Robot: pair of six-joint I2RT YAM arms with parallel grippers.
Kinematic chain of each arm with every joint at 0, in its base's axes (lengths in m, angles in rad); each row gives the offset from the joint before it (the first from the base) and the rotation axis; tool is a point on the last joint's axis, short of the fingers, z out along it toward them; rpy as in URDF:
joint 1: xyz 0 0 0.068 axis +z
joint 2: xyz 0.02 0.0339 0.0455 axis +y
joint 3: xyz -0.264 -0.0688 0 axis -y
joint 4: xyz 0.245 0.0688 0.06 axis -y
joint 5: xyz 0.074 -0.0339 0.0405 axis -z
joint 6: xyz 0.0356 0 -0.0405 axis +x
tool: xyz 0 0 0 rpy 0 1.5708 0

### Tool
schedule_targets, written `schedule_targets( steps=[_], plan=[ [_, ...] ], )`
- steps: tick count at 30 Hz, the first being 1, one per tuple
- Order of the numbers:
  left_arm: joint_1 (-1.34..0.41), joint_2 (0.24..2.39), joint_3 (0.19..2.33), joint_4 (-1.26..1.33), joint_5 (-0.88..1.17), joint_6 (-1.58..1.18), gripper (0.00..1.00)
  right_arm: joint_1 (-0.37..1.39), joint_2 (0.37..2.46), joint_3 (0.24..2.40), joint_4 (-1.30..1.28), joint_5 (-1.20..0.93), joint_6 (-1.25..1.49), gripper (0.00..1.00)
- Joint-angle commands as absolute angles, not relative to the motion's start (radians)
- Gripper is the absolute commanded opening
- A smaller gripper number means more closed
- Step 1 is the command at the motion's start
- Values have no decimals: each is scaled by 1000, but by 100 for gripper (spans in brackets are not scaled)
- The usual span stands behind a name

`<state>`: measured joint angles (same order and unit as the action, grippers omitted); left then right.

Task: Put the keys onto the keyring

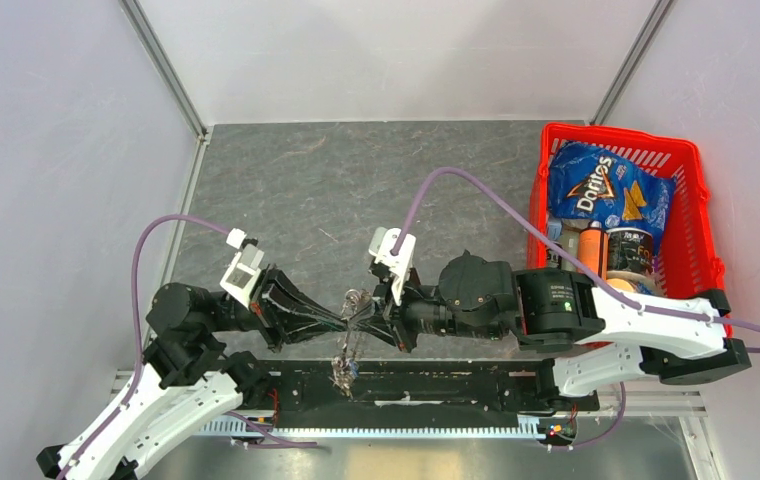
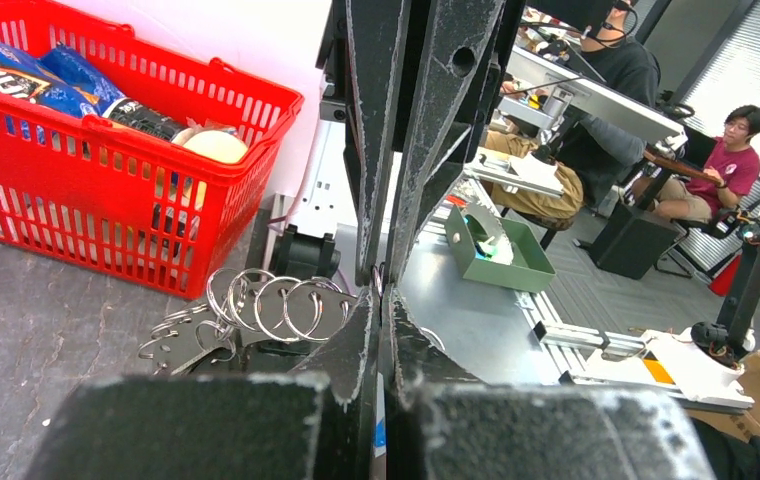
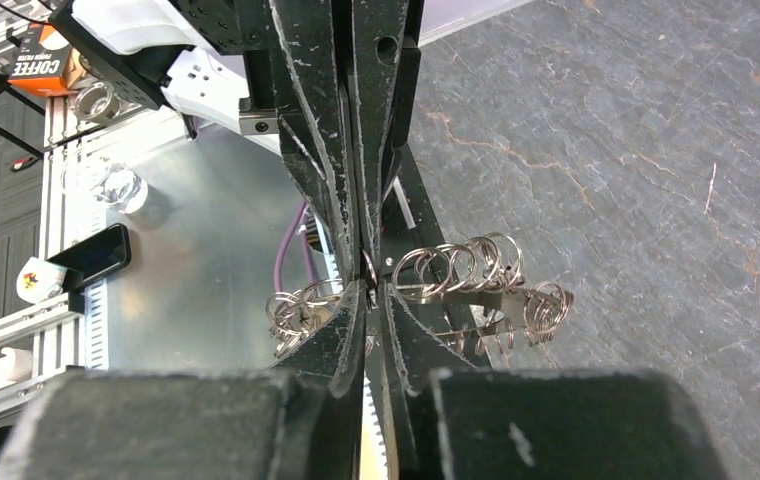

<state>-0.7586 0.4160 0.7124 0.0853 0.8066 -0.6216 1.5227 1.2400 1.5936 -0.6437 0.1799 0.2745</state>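
Observation:
The keyring [image 1: 355, 299], a bunch of small silver rings and flat grey metal pieces, hangs in the air between my two grippers, which meet tip to tip above the table's near edge. The left gripper [image 1: 348, 319] is shut on a wire of it [image 2: 381, 285]; more rings [image 2: 268, 305] fan out to the left of the tips. My right gripper [image 3: 368, 284] has its jaws a narrow slit apart around the same wire, with rings [image 3: 458, 268] on one side and a cluster [image 3: 299, 310] on the other. The two coloured keys cannot be made out; a small bundle [image 1: 343, 371] dangles below.
A red basket [image 1: 704, 205] at the right holds a Doritos bag [image 1: 606, 188] and cans. A black rail [image 1: 456, 385] runs along the near edge under the grippers. Grey slate table top [image 1: 336, 190] lies beyond them, with white walls on both sides.

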Motion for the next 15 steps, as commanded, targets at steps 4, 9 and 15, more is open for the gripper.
schedule_targets(
  steps=[4, 9, 15],
  plan=[
    [-758, 408, 705, 162, 818, -646, 2, 1519, 1157, 1582, -591, 149, 267, 17],
    [-758, 413, 694, 185, 815, -650, 2, 1519, 1154, 1580, -592, 129, 253, 22],
    [-758, 418, 695, 193, 813, -652, 2, 1519, 1084, 1511, -592, 269, 248, 36]
  ],
)
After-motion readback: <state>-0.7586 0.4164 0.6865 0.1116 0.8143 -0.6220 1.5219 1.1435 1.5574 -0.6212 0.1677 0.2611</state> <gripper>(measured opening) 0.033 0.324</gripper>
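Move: At the left fingertips, which are shut on a small ring at its rim, hangs the keyring disc, its middle about 2 cm back from that hand, 1 cm to the right and 3 cm below. Counted from the right fingertips, which meet the left ones there, the disc's middle lies some 2 cm back, 1 cm left and 3 cm down. The row of loose rings starts about 3 cm ahead of the right hand, level in height and straight ahead; the rear ring cluster is roughly 6 cm back, 1 cm left and 4 cm below. The right hand goes on opening its fingers, from barely parted to about a third, comes free of the small ring at the left fingertips and backs off to the right and up, some 2.5 cm right and 2 cm higher, away from the keyring, its fingers tilting about 5 degrees upward. The left hand stays nearly in place, sinking barely half a centimetre, and keeps its shut grip on the ring at the disc's rim. ##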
